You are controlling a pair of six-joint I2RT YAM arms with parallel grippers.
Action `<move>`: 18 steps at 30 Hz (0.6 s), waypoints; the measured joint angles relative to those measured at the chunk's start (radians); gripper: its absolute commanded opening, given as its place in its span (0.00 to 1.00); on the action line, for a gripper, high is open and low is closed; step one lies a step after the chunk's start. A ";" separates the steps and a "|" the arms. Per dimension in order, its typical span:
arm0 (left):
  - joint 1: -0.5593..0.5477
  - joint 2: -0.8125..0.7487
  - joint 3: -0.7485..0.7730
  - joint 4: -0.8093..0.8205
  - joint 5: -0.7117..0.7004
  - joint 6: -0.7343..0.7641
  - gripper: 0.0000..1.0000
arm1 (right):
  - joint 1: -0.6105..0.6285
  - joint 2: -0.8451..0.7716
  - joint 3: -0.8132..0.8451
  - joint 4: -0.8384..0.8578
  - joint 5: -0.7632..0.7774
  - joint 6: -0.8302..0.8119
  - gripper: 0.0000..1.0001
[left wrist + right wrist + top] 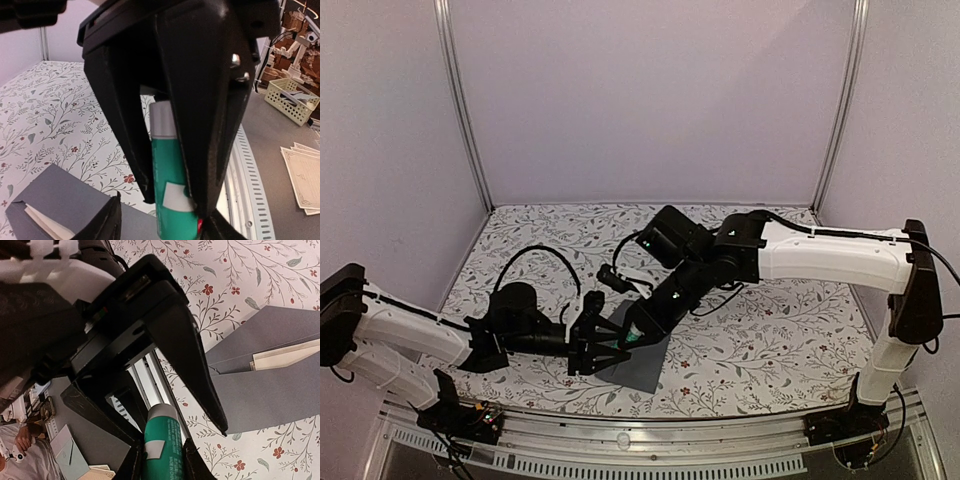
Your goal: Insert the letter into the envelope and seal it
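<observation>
The dark grey envelope (645,368) lies on the floral cloth under both grippers; it also shows in the left wrist view (65,195) and the right wrist view (280,390). A cream edge of the letter (285,356) shows inside the envelope's open mouth, also in the left wrist view (42,222). My right gripper (636,334) (162,460) is shut on a teal-white tube (162,440) (172,175) above the envelope's near left corner. My left gripper (616,350) (162,227) is half open, its fingers closing around the tube's end.
The table's metal front rail (240,165) runs close by the grippers. Beyond it, off the table, lie spare tan bordered sheets (305,175) and a cream basket (292,100). The cage's posts and walls stand at the back.
</observation>
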 measured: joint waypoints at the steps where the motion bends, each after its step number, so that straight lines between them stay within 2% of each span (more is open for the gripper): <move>1: -0.009 0.005 0.004 0.000 -0.005 0.007 0.32 | 0.001 0.001 0.000 0.001 -0.001 0.000 0.00; 5: -0.032 0.011 0.011 -0.009 -0.019 0.013 0.10 | 0.002 0.004 0.000 -0.003 0.009 0.001 0.00; 8: -0.038 0.011 0.012 -0.014 -0.031 0.018 0.00 | 0.001 0.005 0.000 -0.006 0.011 -0.001 0.05; 10: -0.042 0.011 0.012 -0.014 -0.037 0.016 0.00 | 0.002 0.005 0.000 -0.008 0.011 -0.001 0.18; 12: -0.045 0.011 0.012 -0.015 -0.043 0.016 0.00 | 0.002 0.005 0.000 -0.008 0.013 -0.001 0.46; 13: -0.045 0.011 0.012 -0.014 -0.047 0.016 0.00 | 0.002 0.005 0.000 -0.008 0.015 0.001 0.55; 15: -0.047 0.011 0.012 -0.019 -0.062 0.021 0.00 | 0.003 0.005 0.008 -0.003 0.017 0.012 0.64; 18: -0.048 0.011 0.013 -0.013 -0.064 0.021 0.00 | 0.005 0.004 0.019 0.007 0.034 0.018 0.70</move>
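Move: The glue stick, held upright in the right hand's fingers, already stands between the left hand's open fingertips, its middle about 1 cm above both hand points. From the left hand, the envelope lies on the table some 6 cm ahead, 1 cm to the right and 15 cm below; the letter's exposed strip is about 8 cm ahead, 1 cm to the left and equally low. The left hand eases barely 1 cm back and to its right as its half-open fingers close, pinching the glue stick above the envelope, and then stays there with its grip kept and its wrist hardly turning. The right hand holds the stick practically still until the left has it, then spreads its fingers to roughly two-thirds open and lets go, just starting to lift away by about half a centimetre. ##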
